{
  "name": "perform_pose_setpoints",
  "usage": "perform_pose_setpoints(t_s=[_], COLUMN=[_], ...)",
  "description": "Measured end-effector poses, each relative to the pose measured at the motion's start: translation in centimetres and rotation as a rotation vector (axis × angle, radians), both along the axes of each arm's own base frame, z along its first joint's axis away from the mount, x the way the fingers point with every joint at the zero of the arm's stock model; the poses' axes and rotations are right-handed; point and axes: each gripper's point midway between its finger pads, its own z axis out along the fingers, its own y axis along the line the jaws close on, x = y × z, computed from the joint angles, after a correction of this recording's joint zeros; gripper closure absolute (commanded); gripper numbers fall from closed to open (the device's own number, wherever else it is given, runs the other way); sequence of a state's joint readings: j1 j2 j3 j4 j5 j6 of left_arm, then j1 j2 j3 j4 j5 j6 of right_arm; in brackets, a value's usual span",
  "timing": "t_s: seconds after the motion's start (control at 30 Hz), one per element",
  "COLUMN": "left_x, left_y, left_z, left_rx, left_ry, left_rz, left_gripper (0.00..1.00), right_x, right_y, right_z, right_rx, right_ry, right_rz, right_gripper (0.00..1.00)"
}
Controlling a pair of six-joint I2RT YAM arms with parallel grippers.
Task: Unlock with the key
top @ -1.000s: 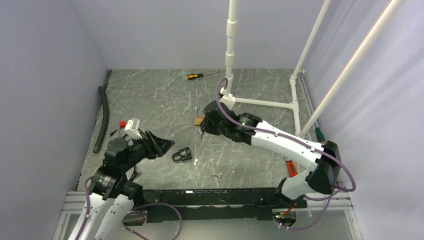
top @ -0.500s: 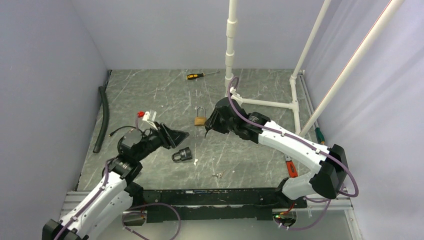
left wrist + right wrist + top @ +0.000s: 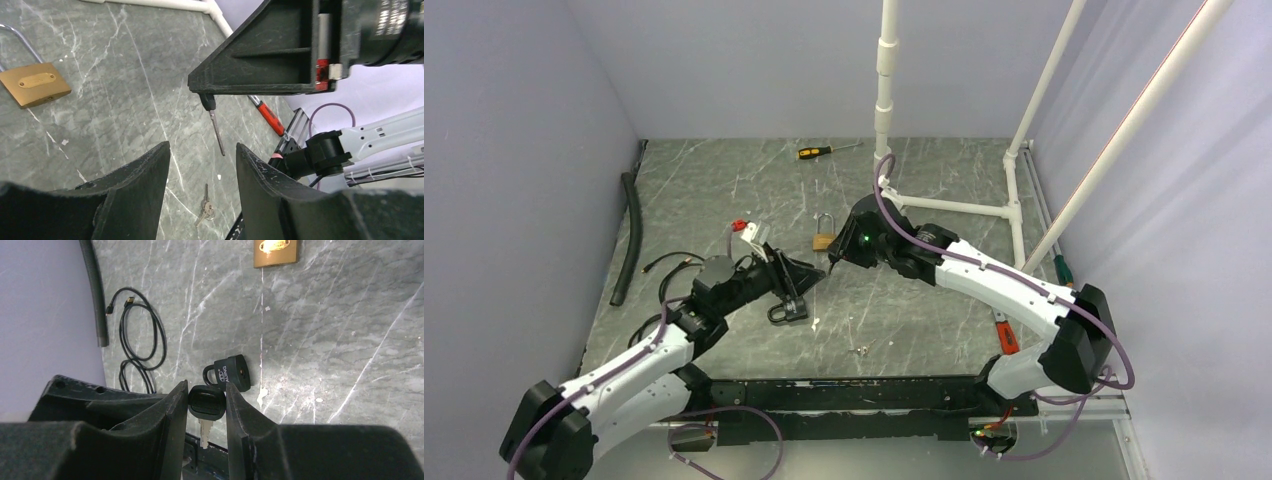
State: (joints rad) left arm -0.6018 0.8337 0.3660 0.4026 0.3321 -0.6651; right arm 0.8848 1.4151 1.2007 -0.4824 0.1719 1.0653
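Observation:
My right gripper [image 3: 206,390] is shut on the black head of a key [image 3: 206,403], whose silver blade hangs down between the fingers. In the top view this gripper [image 3: 834,255] hovers just below the brass padlock [image 3: 823,240]. My left gripper [image 3: 809,272] is open and empty, its tips close to the hanging key [image 3: 216,131]. The left wrist view shows the open fingers [image 3: 150,170] with a small bunch of keys on the table between them. A black padlock [image 3: 230,372] lies flat on the table, partly under my left gripper in the top view [image 3: 789,309].
A small bunch of keys [image 3: 205,210] lies on the table near the front edge. A white pipe frame [image 3: 944,205] stands at the back right. An orange screwdriver [image 3: 817,152], a black hose [image 3: 634,235], a coiled cable [image 3: 140,335] and a red-handled tool [image 3: 1004,335] lie around.
My left arm has reached forward and right, bringing its gripper up to the right gripper, and its jaws have narrowed somewhat. The right gripper has shifted slightly with the key.

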Motion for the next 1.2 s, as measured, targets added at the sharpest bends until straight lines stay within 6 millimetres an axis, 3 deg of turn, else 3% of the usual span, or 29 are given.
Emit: perform_pose_setpoints(t_s=[0.17,0.37,0.5,0.63,0.73,0.77,0.83,0.87,1.03,1.2], left_x=[-0.1,-0.2,0.2,0.4,0.7,0.9,1.0,1.0,1.0,-0.3], left_y=[-1.3,-2.2,-2.6,-2.8,-2.7,-2.7,-2.7,-2.6,-2.6,-1.9], left_z=[-1.5,-1.4,-1.4,-1.1,-1.4,-1.3,-1.1,-0.9,2.3,5.5], left_rx=[0.036,0.036,0.037,0.029,0.041,0.041,0.05,0.057,0.092,0.156], left_ry=[0.013,-0.018,-0.031,-0.048,-0.04,-0.043,-0.038,-0.037,-0.05,-0.027], left_rz=[-0.025,-0.036,-0.03,-0.026,-0.004,0.0,0.008,0.008,-0.002,-0.038], left_gripper=[0.45,0.52,0.68,1.0,1.0,1.0,1.0,1.0,1.0,1.0], right_x=[0.1,0.1,0.0,0.0,-0.1,-0.1,-0.1,-0.1,-0.9,-2.5], right_y=[0.2,0.4,0.5,0.6,0.6,0.6,0.5,0.5,-0.3,-2.4], right_z=[0.1,0.3,0.3,0.3,0.5,0.5,0.8,0.9,2.0,5.6], right_rx=[0.006,0.018,0.023,0.027,0.04,0.045,0.058,0.065,0.06,0.094], right_ry=[-0.004,-0.007,-0.003,-0.003,-0.008,-0.011,-0.025,-0.031,-0.091,-0.298], right_rz=[0.001,0.007,0.014,0.015,0.016,0.016,0.018,0.019,0.067,0.162], right_gripper=[0.76,0.76,0.76,0.77,0.75,0.65,0.2,0.03,0.0,0.03])
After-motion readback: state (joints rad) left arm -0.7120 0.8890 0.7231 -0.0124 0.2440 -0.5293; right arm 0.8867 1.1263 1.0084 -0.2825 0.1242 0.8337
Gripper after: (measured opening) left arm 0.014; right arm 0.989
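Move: The key hangs from the right fingertips, its middle about 2 cm below and 1 cm back and left of the right hand. From the left hand, its open fingers not yet on it, the key is some 4 cm right, 1 cm ahead and level. The brass padlock lies roughly 15 cm ahead of the left hand and 2 cm right; the black padlock 2 cm ahead, 5 cm left; both some 17 cm below. Left hand eases 3 cm right, pinches the blade, then rises 7 cm; right opens, withdrawing up, back and right. ##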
